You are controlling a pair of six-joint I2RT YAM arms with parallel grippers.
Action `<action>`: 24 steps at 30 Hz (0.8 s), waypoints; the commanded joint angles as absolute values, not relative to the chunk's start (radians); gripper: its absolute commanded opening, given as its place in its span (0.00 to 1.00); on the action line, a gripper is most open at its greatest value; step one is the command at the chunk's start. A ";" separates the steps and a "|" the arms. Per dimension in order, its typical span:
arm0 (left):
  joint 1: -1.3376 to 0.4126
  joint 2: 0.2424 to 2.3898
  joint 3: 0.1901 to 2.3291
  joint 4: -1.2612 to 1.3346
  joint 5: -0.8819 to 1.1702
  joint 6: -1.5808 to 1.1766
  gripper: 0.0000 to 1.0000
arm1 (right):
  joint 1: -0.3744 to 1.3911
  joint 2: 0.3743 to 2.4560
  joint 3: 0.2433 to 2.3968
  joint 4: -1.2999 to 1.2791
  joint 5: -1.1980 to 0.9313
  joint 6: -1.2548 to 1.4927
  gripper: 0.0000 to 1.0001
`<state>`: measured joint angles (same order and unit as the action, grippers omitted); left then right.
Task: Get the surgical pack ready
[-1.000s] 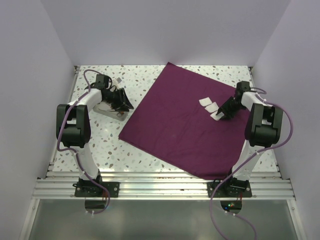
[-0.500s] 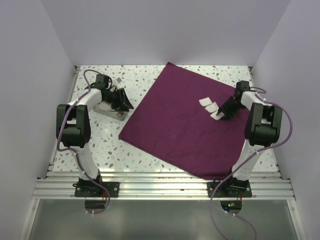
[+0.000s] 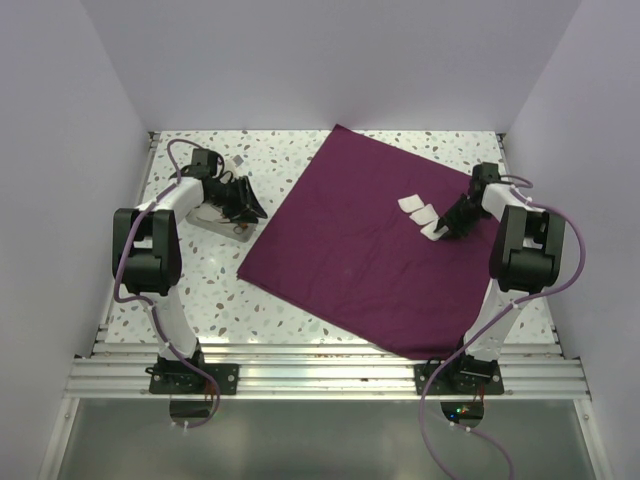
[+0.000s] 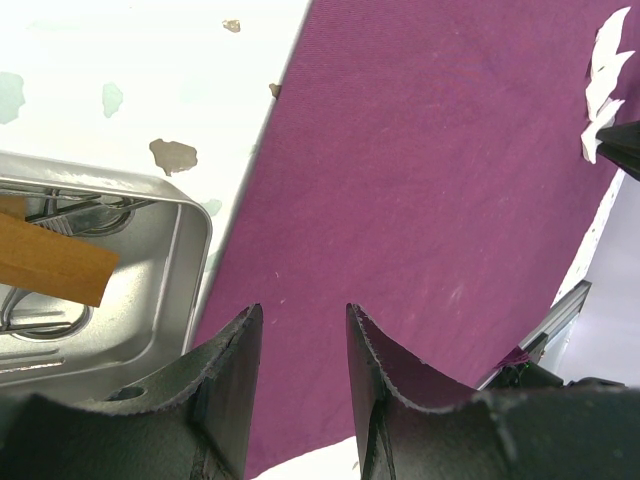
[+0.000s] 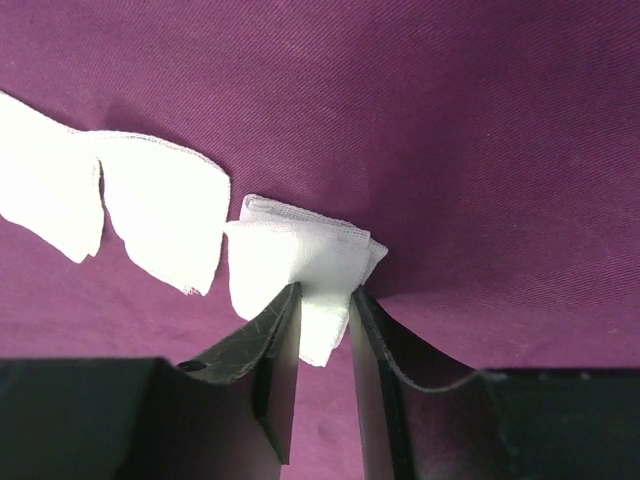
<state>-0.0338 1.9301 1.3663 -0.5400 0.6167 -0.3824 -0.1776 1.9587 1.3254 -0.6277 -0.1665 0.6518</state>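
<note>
The plum-purple cloth (image 3: 370, 250) of the surgical pack lies flat as a large sheet, tilted like a diamond. Three white gauze pieces sit in a row on its right part. My right gripper (image 3: 443, 230) (image 5: 323, 290) is down on the cloth, closing on the nearest gauze (image 5: 300, 255), which bunches up between the fingertips. The other two gauze pieces (image 5: 165, 205) (image 5: 40, 190) lie flat to its left. My left gripper (image 3: 250, 205) (image 4: 303, 315) stands open and empty over the cloth's left edge (image 4: 430, 200), beside the metal tray (image 3: 222, 222) (image 4: 190, 215).
The tray holds metal instruments (image 4: 75, 210) and a flat wooden stick (image 4: 50, 262). White walls close in the speckled table (image 3: 200, 290) on the left, back and right. A metal rail (image 3: 320, 370) runs along the near edge.
The right gripper's fingers have closed in on the nearest gauze. The left arm has not moved.
</note>
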 commanded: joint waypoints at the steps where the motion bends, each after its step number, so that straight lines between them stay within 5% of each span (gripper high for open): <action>1: -0.029 1.928 1.390 -0.528 0.634 -0.377 0.43 | -0.175 1.956 1.316 -0.607 -0.135 0.650 0.29; 15: -0.028 1.899 1.374 -0.526 0.626 -0.377 0.43 | -0.175 1.991 1.400 -0.644 -0.129 0.632 0.18; 24: -0.029 1.881 1.361 -0.518 0.630 -0.379 0.43 | -0.173 2.011 1.434 -0.683 -0.136 0.623 0.00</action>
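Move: Just under the right fingertips lies the folded gauze stack, its middle about 1 cm ahead, 1 cm to the left and 1 cm down. The middle gauze lies roughly 5 cm ahead and 4 cm left of the hand, the far gauze about 8 cm ahead and 8 cm left, both flat on the purple cloth. From the left hand, the folded gauze stack is some 47 cm to the right, about 2 cm back and 7 cm down. Closing from about a third open to almost shut, the right fingers pinch a fold of the folded gauze stack between their tips. The hand first stays nearly in place at cloth level, then while still closing edges about 1 cm forward and half a centimetre right, with the wrist held steady and the fingers pointing steeply down. ##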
